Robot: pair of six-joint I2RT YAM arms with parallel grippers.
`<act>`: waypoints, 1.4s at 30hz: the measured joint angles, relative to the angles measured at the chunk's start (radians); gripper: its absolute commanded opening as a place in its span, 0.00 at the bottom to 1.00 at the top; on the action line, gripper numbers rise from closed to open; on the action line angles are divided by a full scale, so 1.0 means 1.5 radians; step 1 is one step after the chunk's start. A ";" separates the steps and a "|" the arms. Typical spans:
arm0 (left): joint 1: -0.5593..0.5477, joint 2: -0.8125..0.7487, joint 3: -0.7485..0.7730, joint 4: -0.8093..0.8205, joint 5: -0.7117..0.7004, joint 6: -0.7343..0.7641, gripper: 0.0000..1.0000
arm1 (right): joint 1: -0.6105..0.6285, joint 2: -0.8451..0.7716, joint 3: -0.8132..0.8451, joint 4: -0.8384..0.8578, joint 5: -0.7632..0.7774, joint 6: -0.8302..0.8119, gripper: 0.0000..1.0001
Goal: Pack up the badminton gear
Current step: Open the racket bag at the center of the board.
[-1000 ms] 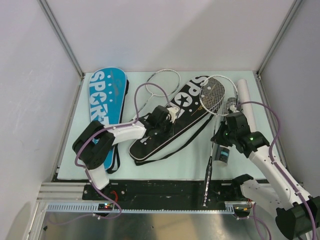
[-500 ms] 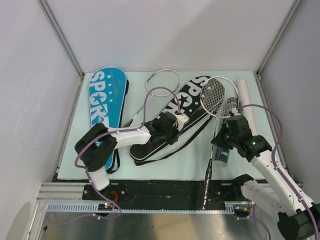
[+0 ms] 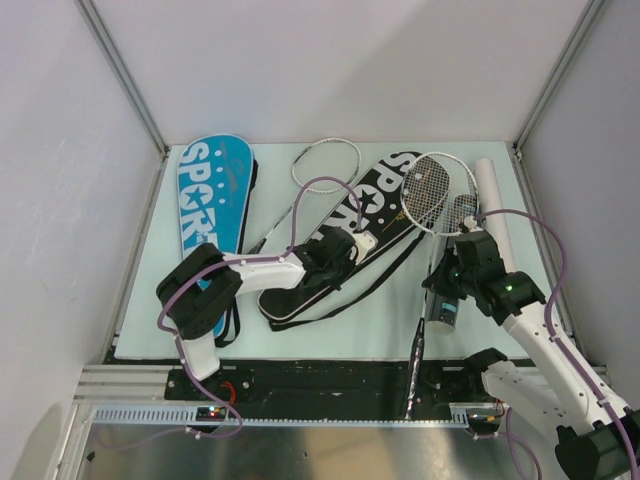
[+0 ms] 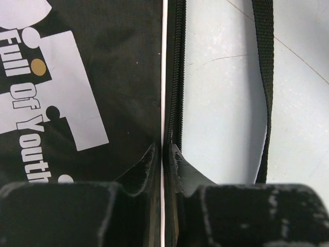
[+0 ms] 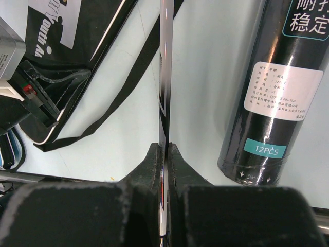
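A black "SPORT" racket bag (image 3: 375, 215) lies slanted mid-table. My left gripper (image 3: 350, 245) sits low on its right edge; in the left wrist view the jaws (image 4: 163, 149) pinch the bag's white-piped zipper edge (image 4: 165, 77), nearly shut. My right gripper (image 3: 447, 275) is shut on the thin shaft (image 5: 165, 77) of a racket whose strung head (image 3: 432, 190) rests over the black bag's top. A black shuttle tube (image 5: 277, 87) lies just right of that gripper. A second racket (image 3: 327, 160) lies behind the bag. A blue "SPORT" bag (image 3: 208, 200) lies at the left.
A white tube (image 3: 492, 205) lies along the right edge of the table. The black bag's carry strap (image 4: 263, 77) loops over the mat right of the zipper. The held racket's black handle (image 3: 415, 370) sticks out past the table's front edge.
My left gripper dipped slightly at the black bag's zipper edge and its jaws opened, then closed down on that edge. The right arm with its racket shifted slightly.
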 measured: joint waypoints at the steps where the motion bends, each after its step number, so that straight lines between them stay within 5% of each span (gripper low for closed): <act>1: 0.000 0.000 0.000 0.000 -0.002 0.002 0.05 | 0.000 0.000 0.000 0.000 0.000 0.000 0.00; 18: 0.040 -0.085 0.003 -0.021 0.031 -0.046 0.00 | 0.019 0.012 -0.032 -0.047 -0.003 0.013 0.00; 33: 0.095 -0.099 0.025 -0.023 0.081 -0.126 0.00 | 0.187 0.075 -0.032 -0.087 -0.018 0.094 0.00; 42: 0.099 -0.106 0.031 -0.025 0.101 -0.130 0.00 | 0.211 0.056 -0.032 -0.100 -0.005 0.123 0.00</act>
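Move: The zipped right edge of the black racket bag already lies between the left hand's slightly open fingers, and its loose strap runs about 4 cm back and 3 cm right of them, barely lower. From the right hand, which holds a racket, that same edge is some 26 cm left, 3 cm ahead and 12 cm lower; the black shuttlecock tube lies about 10 cm right, 9 cm ahead and 11 cm below the right hand. Left fingers pinch the bag's edge and lift it about 8 cm; right hand draws its racket back and down. ##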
